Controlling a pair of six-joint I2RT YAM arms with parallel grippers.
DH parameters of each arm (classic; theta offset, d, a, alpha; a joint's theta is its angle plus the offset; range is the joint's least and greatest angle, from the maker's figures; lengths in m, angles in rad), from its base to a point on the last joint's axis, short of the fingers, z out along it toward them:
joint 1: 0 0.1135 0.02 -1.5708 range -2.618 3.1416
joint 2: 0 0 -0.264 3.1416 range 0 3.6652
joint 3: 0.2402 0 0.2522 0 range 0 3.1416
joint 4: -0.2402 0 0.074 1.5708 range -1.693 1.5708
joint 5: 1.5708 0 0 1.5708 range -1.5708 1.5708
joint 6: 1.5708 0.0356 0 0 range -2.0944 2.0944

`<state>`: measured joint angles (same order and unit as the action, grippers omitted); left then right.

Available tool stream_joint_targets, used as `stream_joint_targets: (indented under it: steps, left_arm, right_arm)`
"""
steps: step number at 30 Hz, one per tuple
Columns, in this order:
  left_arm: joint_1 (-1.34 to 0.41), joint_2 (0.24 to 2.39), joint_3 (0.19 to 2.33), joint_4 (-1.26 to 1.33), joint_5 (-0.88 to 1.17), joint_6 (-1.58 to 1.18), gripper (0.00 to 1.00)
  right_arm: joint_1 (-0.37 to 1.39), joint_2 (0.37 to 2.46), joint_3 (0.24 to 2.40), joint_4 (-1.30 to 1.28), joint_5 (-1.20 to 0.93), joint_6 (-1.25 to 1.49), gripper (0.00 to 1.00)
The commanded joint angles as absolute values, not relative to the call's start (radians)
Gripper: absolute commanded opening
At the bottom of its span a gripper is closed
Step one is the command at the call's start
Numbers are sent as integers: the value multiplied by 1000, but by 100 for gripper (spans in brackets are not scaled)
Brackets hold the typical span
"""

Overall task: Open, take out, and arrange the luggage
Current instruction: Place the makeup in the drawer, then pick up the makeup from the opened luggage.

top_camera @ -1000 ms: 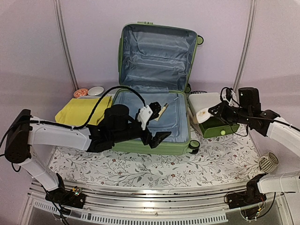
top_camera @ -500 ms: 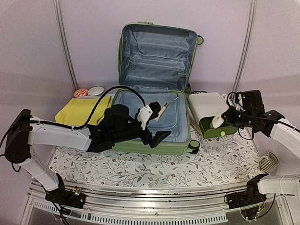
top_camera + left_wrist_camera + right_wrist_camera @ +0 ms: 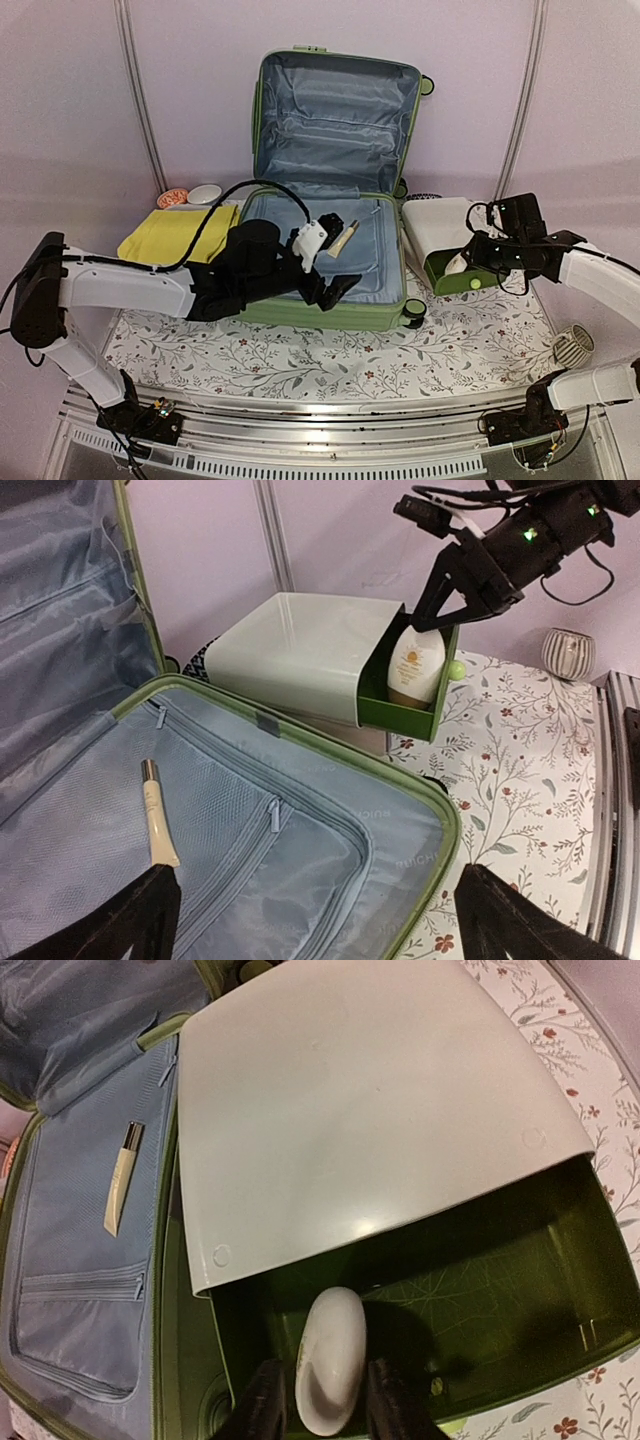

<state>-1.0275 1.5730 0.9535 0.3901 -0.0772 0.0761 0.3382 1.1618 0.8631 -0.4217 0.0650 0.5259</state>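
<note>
The luggage (image 3: 320,312) lies open, its lid propped against the back wall, grey-blue lining (image 3: 300,880) showing. A cream tube (image 3: 345,238) (image 3: 158,815) (image 3: 120,1180) lies on the lining. My left gripper (image 3: 330,262) (image 3: 320,920) hovers wide open over the case's front right corner, holding nothing. My right gripper (image 3: 462,262) (image 3: 328,1400) (image 3: 440,615) is at the green drawer (image 3: 500,1290) of a white box (image 3: 440,225). A white bottle (image 3: 330,1360) (image 3: 412,665) stands in the drawer between its fingers, and a thin dark gap shows on one side.
A folded yellow cloth (image 3: 175,235) lies left of the case, with two small dishes (image 3: 205,193) behind it. A ribbed round holder (image 3: 572,347) (image 3: 568,652) stands at the right edge. A floral mat (image 3: 300,360) covers the table.
My right gripper came down and slightly rightwards with the white bottle into the green drawer, and its jaws have widened. My left gripper shifted slightly over the case.
</note>
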Motion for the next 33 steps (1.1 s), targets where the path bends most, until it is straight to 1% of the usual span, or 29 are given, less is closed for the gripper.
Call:
stream_joint_targets:
  steps: [1,6,8,11,15,16,19,23,26,28,33]
  left_arm:
    - [-1018,1578,992,331,-141,48,98]
    - [-978,1559,993,290,-147,10,98]
    - [-945,1567,1009,249,-125,-21,98]
    - [-874,1615,1086,122,-55,-78,98]
    - [-806,1683,1174,-5,-18,-76,97]
    - [-793,1708,1199,-43,-4,-72,96]
    - [-766,1769,1276,-127,-2,-81,86]
    - [-706,1764,1271,-118,58,-86,80]
    - [-643,1771,1313,-168,160,-64,76]
    - [-602,1822,1393,-256,233,-39,74]
    - [-535,2023,1629,-464,321,9,67]
  right_arm:
    - [296,1170,890,-389,54,509,37]
    - [277,1150,905,-429,136,487,50]
    - [276,1146,921,-444,152,468,51]
    - [277,1146,947,-466,154,442,52]
    - [275,1138,969,-480,131,418,53]
    - [276,1133,972,-480,126,417,53]
    - [276,1118,974,-480,112,416,53]
    - [276,1093,971,-484,92,407,54]
    - [275,1075,973,-487,50,391,54]
    - [276,1064,974,-485,33,388,55]
    - [276,1049,979,-484,26,390,55]
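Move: The tube lying in the open suitcase is some 18 cm ahead of the left hand, about 2 cm to its right and 17 cm below; the green drawer stands about 6 cm ahead, 24 cm right and 12 cm below that hand. From the right hand, the drawer's middle is level with it front to back, about 3 cm right and 7 cm below, the white makeup bottle upright right beneath the fingers, 4 cm down, the white cabinet roughly 10 cm ahead, 2 cm left and 5 cm below. The right hand finishes opening to about half and lets go of the white bottle in the drawer, edging about 3 cm to its right before rising nearly 6 cm clear, straight up over the drawer. Meanwhile the left hand sweeps about 17 cm forward over the suitcase with 9 cm to its left and some 5 cm down, closing on the tube while it tips its fingers down nearly 30 degrees and narrows them from wide open to about two thirds, touching nothing. ##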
